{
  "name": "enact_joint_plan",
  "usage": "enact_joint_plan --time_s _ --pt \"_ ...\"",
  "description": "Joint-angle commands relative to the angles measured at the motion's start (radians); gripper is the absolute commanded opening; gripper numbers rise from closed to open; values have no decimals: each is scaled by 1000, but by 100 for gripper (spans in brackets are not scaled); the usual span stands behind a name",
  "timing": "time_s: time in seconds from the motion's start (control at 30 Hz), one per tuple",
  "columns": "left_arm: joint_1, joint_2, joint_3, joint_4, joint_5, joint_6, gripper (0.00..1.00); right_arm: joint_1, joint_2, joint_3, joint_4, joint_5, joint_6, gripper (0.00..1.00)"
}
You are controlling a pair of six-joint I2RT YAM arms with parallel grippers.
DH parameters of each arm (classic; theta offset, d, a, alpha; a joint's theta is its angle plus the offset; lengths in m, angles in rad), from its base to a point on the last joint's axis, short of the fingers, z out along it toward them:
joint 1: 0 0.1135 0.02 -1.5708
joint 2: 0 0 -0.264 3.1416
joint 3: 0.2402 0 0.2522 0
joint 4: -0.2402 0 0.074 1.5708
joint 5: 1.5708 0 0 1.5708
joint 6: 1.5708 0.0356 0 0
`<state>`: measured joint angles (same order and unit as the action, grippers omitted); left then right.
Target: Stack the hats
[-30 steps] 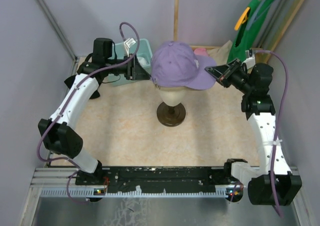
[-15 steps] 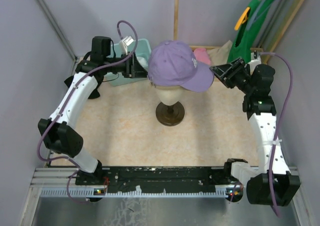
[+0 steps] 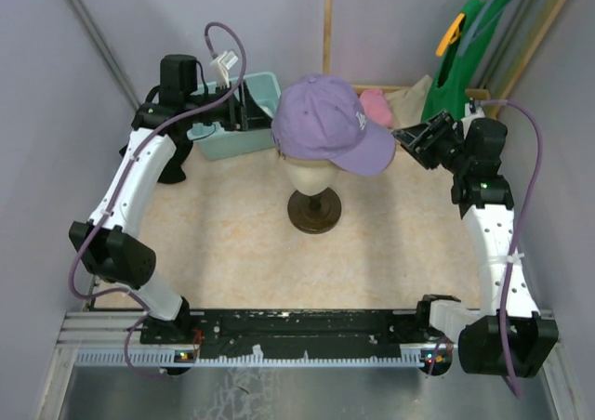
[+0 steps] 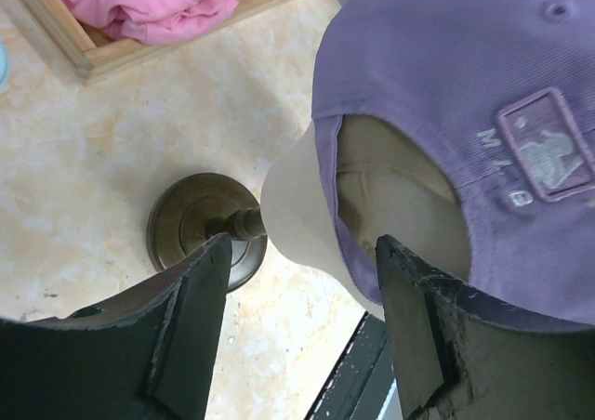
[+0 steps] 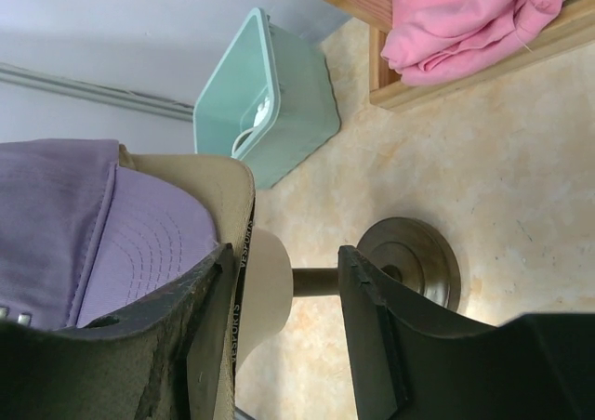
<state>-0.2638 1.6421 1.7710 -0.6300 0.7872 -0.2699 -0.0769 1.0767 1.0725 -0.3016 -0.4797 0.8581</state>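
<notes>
A purple cap (image 3: 325, 127) sits on a pale mannequin head (image 3: 311, 174) on a dark stand (image 3: 317, 211) in the middle of the table. A tan cap lies under it: it shows through the back opening in the left wrist view (image 4: 395, 192) and as a tan brim in the right wrist view (image 5: 209, 178). My left gripper (image 3: 258, 113) is open just behind the cap (image 4: 483, 95), its jaws apart and empty (image 4: 302, 253). My right gripper (image 3: 411, 139) is open beside the brim (image 5: 139, 243), touching nothing (image 5: 284, 257). The black cap lies on the table under my left arm, and the white cap is in the teal bin.
A teal bin (image 3: 223, 141) stands at the back left under my left arm. A pink cloth (image 3: 375, 104) lies in a wooden tray (image 3: 409, 90) at the back. A green top (image 3: 465, 48) hangs at the back right.
Both grippers have let go of the purple cap and drawn back, the left up and slightly to the left, the right slightly to the right. The cap's brim has settled lower.
</notes>
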Motion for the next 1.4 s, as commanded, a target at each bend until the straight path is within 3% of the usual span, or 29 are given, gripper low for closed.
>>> enact_joint_plan --time_s 0.0,0.17,0.37,0.63,0.77,1.0,1.03,1.2,1.37 --pt "21 -35 40 62 21 -65 70 -6 0 32 -25 29 -37 48" --pt "46 -52 45 83 15 -101 72 -6 3 30 -20 23 -38 48" --pt "125 -112 -70 94 -224 -130 75 -7 6 37 -16 27 -40 52" --pt "269 -128 -263 206 -537 -174 80 -7 4 7 0 22 -58 80" --pt "338 -99 -317 211 -673 -211 82 -6 -5 -24 16 10 -56 87" --pt "545 -83 -442 284 -669 -330 90 -7 -42 -70 46 7 -48 91" --pt "563 -78 -452 306 -658 -341 95 -8 -43 -72 51 7 -47 92" --pt "604 0 -436 323 -665 -358 99 -14 -32 -80 61 1 -47 99" --pt "614 77 -393 264 -701 -317 99 -32 -22 -77 64 0 -49 99"
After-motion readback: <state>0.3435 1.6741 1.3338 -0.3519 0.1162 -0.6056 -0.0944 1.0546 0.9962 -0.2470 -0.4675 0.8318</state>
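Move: The black hat lies on the table, some 38 cm to the left of the left hand, 13 cm farther out and roughly 31 cm below. Between them stands the teal bin, about 12 cm left, 19 cm ahead and 26 cm down; the purple hat on the head is about 14 cm to the hand's right, 2 cm back and slightly above. From the right hand the black hat is roughly 70 cm left, 16 cm ahead and 28 cm below. Towards the black hat, touching nothing on arrival: the left hand lifts a little beside the purple hat, then sweeps some 35 cm left, descending and reaching forward past the bin's near side, turning about 75 degrees counter-clockwise to point forward and down as its fingers spread fully. Beside the purple visor, the right hand nearly holds its place, opening wide and sinking slightly. ##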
